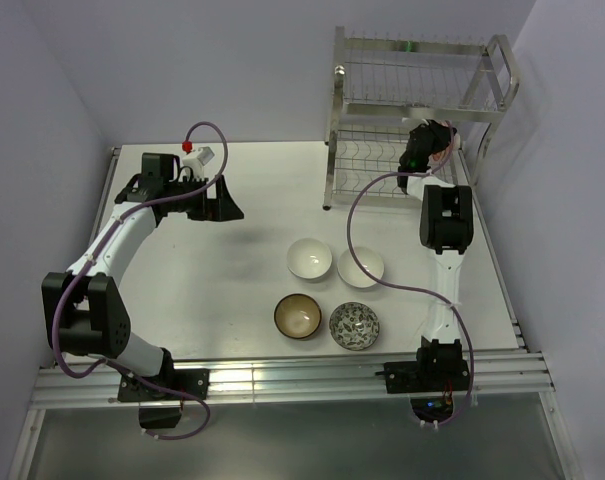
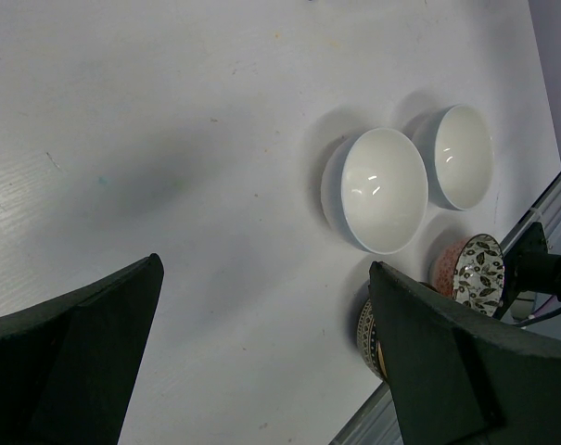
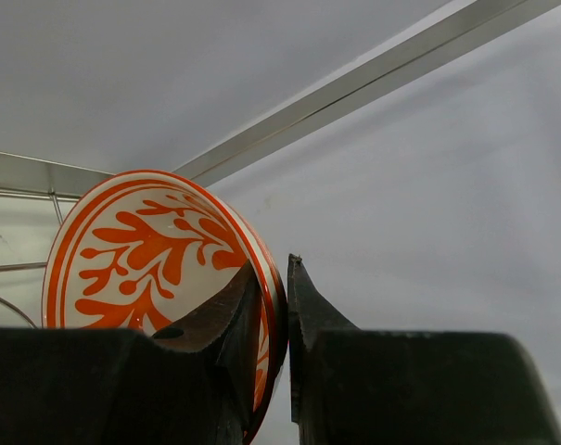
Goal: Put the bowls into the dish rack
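My right gripper (image 3: 273, 306) is shut on the rim of the orange-red patterned bowl (image 3: 141, 250), which stands on edge. In the top view this gripper (image 1: 437, 143) is at the lower tier of the silver dish rack (image 1: 422, 110). Two white bowls (image 1: 309, 258) (image 1: 361, 266), a dark brown bowl (image 1: 298, 316) and a grey-white patterned bowl (image 1: 354, 325) sit upright mid-table. My left gripper (image 1: 227, 207) hovers open over bare table to their left. Its wrist view shows the white bowls (image 2: 382, 190) (image 2: 463, 156), the patterned bowl (image 2: 475, 272) and the brown bowl (image 2: 368, 326), half hidden behind the right finger.
A rack frame bar (image 3: 354, 93) runs diagonally just behind the held bowl, and a curved wire (image 3: 20, 269) lies to its left. The rack stands at the table's far right against the wall. Aluminium rails (image 1: 282, 380) line the near edge.
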`<state>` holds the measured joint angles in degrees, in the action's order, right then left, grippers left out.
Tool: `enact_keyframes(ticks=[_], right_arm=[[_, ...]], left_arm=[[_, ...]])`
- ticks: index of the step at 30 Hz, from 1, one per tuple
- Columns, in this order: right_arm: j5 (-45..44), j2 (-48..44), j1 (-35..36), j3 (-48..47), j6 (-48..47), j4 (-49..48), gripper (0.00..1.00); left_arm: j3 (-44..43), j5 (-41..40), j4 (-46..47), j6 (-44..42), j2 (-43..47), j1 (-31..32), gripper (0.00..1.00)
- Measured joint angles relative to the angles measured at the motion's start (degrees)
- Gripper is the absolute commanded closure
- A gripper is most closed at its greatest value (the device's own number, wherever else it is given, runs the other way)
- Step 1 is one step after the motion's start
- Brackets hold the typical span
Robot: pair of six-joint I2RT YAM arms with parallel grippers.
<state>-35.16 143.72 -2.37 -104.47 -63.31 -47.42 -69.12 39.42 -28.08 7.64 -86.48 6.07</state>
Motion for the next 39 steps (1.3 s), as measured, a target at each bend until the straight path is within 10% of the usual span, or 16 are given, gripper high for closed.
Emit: enact_keyframes(ticks=[24, 31, 39], right_arm=[[-3.43, -0.63, 2.49, 0.17, -2.32, 3.74, 0.92], [-4.28, -0.74, 3.80, 0.11, -0.59, 7.02, 0.54], [-4.35, -0.76, 4.68, 0.11, 0.48, 9.66, 0.37]], left_arm=[[0.02, -0.02, -0.02, 0.09, 0.00, 0.00, 0.00], [0.02, -0.02, -0.02, 0.09, 0.00, 0.00, 0.01], [0.02, -0.02, -0.04, 0.09, 0.00, 0.00, 0.01]])
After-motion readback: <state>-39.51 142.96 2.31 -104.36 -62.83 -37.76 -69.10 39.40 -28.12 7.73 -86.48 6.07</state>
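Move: The right hand already holds the orange-patterned bowl by its upper rim, the bowl's middle about 6 cm below the hand point and 2 cm ahead. Its place in the dish rack's lower shelf lies about 4 cm to the left, 2 cm ahead and 8 cm below. The upper shelf's middle is some 10 cm left, 3 cm ahead and 15 cm above the right hand. From the idle left hand, that place is roughly 31 cm ahead, 58 cm right and 9 cm below. Still pinching the orange bowl's rim, the right hand carries it slowly, then faster, to the left over the lower shelf, sinking as it goes, about 3 cm in all before the fingers open past half and let go. The hand eases on another 1.5 cm left and as far down, its tips staying around the rim and the wrist tipping down some 10 degrees. ##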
